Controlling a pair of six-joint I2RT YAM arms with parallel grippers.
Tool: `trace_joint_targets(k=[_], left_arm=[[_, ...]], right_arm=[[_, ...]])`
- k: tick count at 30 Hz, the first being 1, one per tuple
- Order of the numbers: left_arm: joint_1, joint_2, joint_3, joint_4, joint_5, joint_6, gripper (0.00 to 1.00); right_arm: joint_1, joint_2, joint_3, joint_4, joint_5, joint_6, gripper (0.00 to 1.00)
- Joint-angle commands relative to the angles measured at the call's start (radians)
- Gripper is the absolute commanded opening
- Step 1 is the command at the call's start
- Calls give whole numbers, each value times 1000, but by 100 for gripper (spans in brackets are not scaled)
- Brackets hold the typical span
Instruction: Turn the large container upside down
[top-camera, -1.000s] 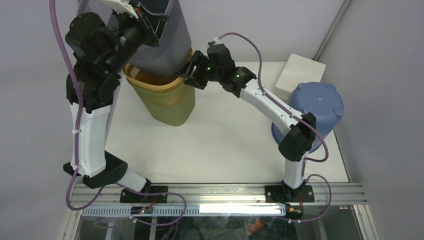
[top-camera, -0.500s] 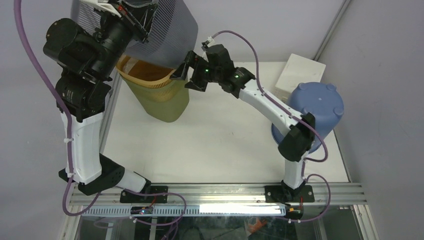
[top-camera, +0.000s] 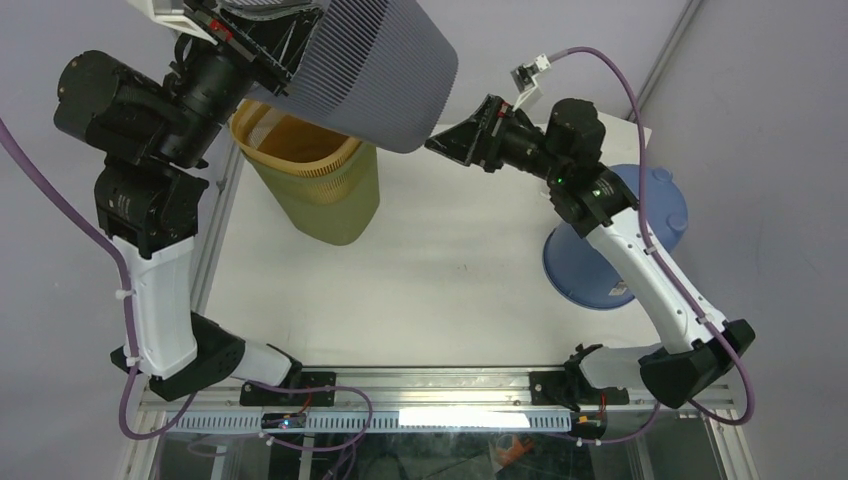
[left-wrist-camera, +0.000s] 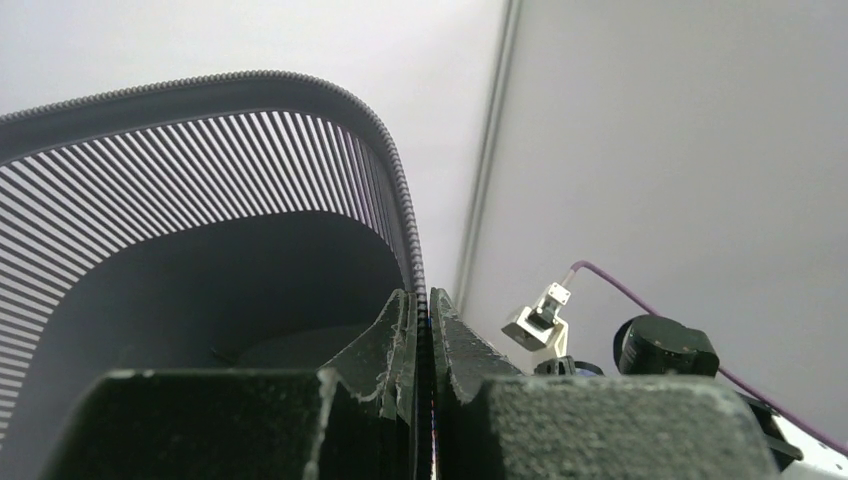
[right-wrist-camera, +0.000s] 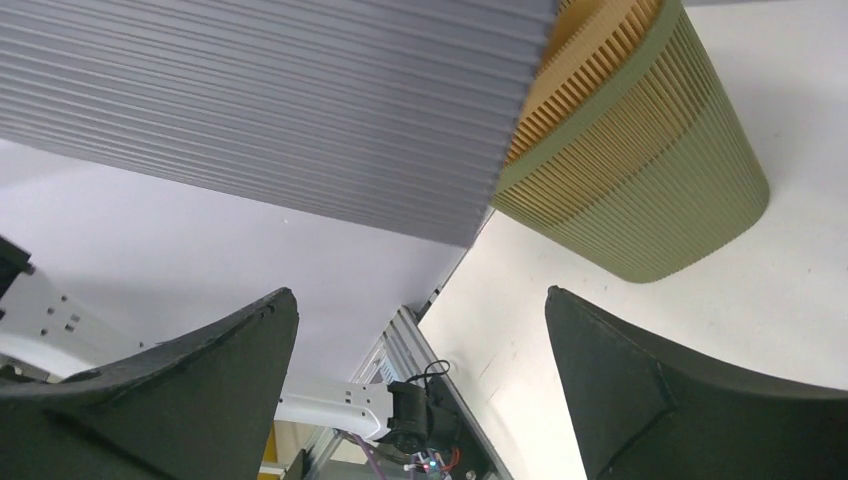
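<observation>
The large grey ribbed container (top-camera: 380, 70) is held high in the air, tilted on its side, its closed bottom end pointing right. My left gripper (top-camera: 262, 25) is shut on its rim; the left wrist view shows the fingers (left-wrist-camera: 400, 330) pinching the rim (left-wrist-camera: 385, 140), gripper point (left-wrist-camera: 422, 310). My right gripper (top-camera: 445, 140) is open and empty, just right of the container's bottom end and not touching it. In the right wrist view the grey wall (right-wrist-camera: 300, 100) fills the top, above my open gripper (right-wrist-camera: 420, 310).
An olive and yellow ribbed basket (top-camera: 325, 190) stands upright under the grey container, also in the right wrist view (right-wrist-camera: 640, 170). A blue bucket (top-camera: 645, 215) stands upside down at the right edge, behind the right arm. The table (top-camera: 440, 270) has metal rails round it.
The left arm has lifted the grey container higher and swung its bottom end up and to the right, away from the olive basket. The right gripper has drawn back to the right from the basket rim.
</observation>
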Motion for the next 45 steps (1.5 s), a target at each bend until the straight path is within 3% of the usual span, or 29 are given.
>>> trace_joint_targets(k=[1,12,20,27,36,45], left_arm=[[-14,37,13,224,160,-120,0],[-14,122,-48,322,281,-297,0],[-16,161,-253,364,273,-353,0],[-41,218,-435,491,317,-426,0],[-137,328,-588,509,315,-383,0],[-183,306,-854,506,293,-336,0]], right_arm=[[-44,-57,6,68,-121,-79,99],[-141,-175,-44,54,-152,-71,99],[-143,-345,-29,-248,113,-242,99],[-143,-432,19,-459,268,-286,99],[-142,-492,53,-561,412,-301,99],[-143,-431,123,-534,365,-338,99]])
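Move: The left gripper already pinches the grey container's rim; it is bound for the clear table middle, about 27 cm right, 6 cm ahead and roughly 65 cm down. The yellow-green stack stands some 22 cm ahead and 13 cm left of that gripper, the upside-down blue container 8 cm ahead and 53 cm right, both about 50 cm below. From the open right gripper, the grey container's middle lies about 6 cm ahead, 14 cm left and 16 cm up. Keep the left gripper shut on the grey container's rim and swing it right and forward, away from over the stack, then let it sink ever faster, about 36 cm down in all, tipping the fingers down some 45 degrees. Meanwhile carry the right gripper about 20 cm right and 10 cm back, wide open, turning it clockwise, so it ends at the container's base edge. ##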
